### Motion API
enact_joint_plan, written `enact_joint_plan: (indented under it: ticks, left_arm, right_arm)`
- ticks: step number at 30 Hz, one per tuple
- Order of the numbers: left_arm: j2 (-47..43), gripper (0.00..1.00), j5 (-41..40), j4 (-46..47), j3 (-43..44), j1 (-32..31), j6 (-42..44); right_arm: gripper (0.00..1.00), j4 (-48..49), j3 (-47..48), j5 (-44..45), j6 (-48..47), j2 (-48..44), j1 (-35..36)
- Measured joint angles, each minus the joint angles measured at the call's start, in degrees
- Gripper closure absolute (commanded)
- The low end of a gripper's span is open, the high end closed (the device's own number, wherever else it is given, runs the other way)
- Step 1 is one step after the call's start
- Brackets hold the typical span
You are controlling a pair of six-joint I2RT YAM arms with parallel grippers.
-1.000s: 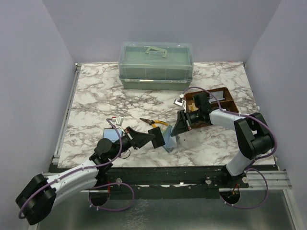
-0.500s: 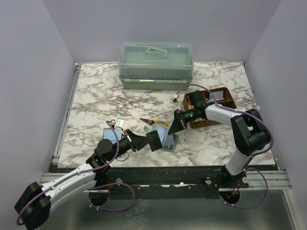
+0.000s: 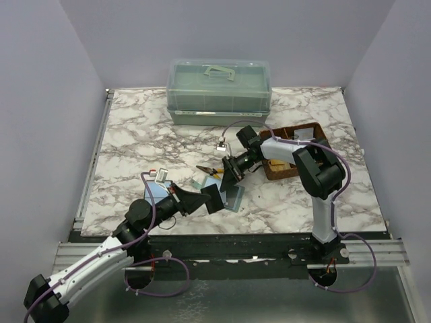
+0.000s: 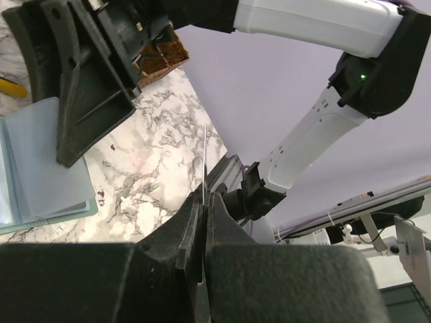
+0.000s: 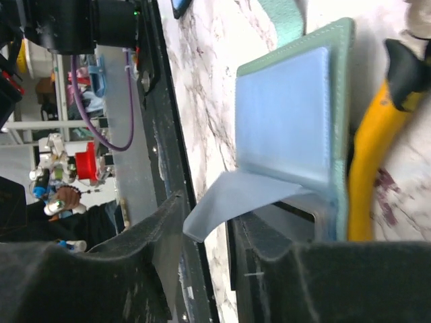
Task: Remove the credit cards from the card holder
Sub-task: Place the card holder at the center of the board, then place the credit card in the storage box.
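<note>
The pale teal card holder (image 3: 232, 197) lies open on the marble table in front of the arms; it also shows in the right wrist view (image 5: 289, 108) and the left wrist view (image 4: 40, 168). My left gripper (image 3: 215, 200) is shut on a thin credit card (image 4: 204, 158), seen edge-on and held above the table just left of the holder. My right gripper (image 3: 227, 178) is open at the holder's far edge. A bluish card (image 5: 249, 195) sticks out bent from a pocket, its corner between the open fingers (image 5: 165, 249). Another bluish card (image 3: 157, 190) lies on the table at the left.
Yellow-handled pliers (image 3: 217, 172) lie right behind the holder, touching its edge in the right wrist view (image 5: 374, 155). A brown woven tray (image 3: 311, 134) stands at the right, a clear green lidded box (image 3: 219, 91) at the back.
My right gripper has moved left and down from just above the card holder's right side to its far edge. My left gripper, still shut on its card, has drawn back a little to the left.
</note>
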Motion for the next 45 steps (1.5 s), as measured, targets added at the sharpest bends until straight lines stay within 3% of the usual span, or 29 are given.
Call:
enact_joint_plan:
  ticks: [7, 15, 20, 28, 31, 34, 37, 45]
  left_arm:
    - [-4.7, 1.00, 0.0, -4.6, 0.1, 0.0, 0.8]
    - [-3.9, 1.00, 0.0, -6.7, 0.7, 0.0, 1.8]
    - [-3.9, 1.00, 0.0, -6.8, 0.8, 0.0, 1.9]
    - [-1.2, 1.00, 0.0, -5.2, 0.8, 0.0, 3.0]
    - [3.0, 1.00, 0.1, -3.7, 1.3, 0.0, 3.9]
    - [7.3, 1.00, 0.5, -1.5, 2.1, 0.0, 5.1]
    - [12.1, 1.00, 1.5, 0.9, 3.6, 0.0, 7.2]
    - [24.9, 1.00, 6.1, 9.0, 10.0, 0.1, 13.5]
  right_arm:
    - [0.47, -5.0, 3.5, -3.7, -2.7, 2.1, 2.5]
    - [0.46, -4.9, 12.4, -4.3, -1.2, 6.0, 3.5]
    - [0.43, -4.3, 11.5, -3.4, -1.1, 6.4, 3.0]
    - [0.40, -4.9, 3.7, -3.1, -9.2, -8.0, 0.3]
    - [0.31, -4.7, 1.0, -3.4, -12.1, -15.2, -2.1]
    - [0.15, -3.1, -3.8, -4.6, -14.0, -23.4, -5.9]
    - [0.11, 0.0, -9.6, -6.8, -14.8, -30.7, -8.4]
    - [0.11, 10.3, -18.9, -14.1, -9.8, -32.6, -7.5]
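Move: Low over the open card holder, the right hand has its tips at a half-raised clear page; the holder's middle lies about 2 cm left, 1 cm back and 3 cm below. The pliers are some 6 cm ahead and 4 left, the wicker basket roughly 13 ahead and 24 right. The dark card in the left hand is about 12 cm higher, 6 back and 3 left. From the left hand, the holder is 6 cm ahead, 4 right and 15 below. Sweeping some 4 cm left with the page at its already parting tips, the right hand turns it over, then leaves it and draws right and about 12 cm up, tips tilting up and fingers spreading nearly wide, towards the dark card. The left hand keeps its pinch on that card, dips slightly, then late on carries it right and a little forward, towards the right hand, rising again. ##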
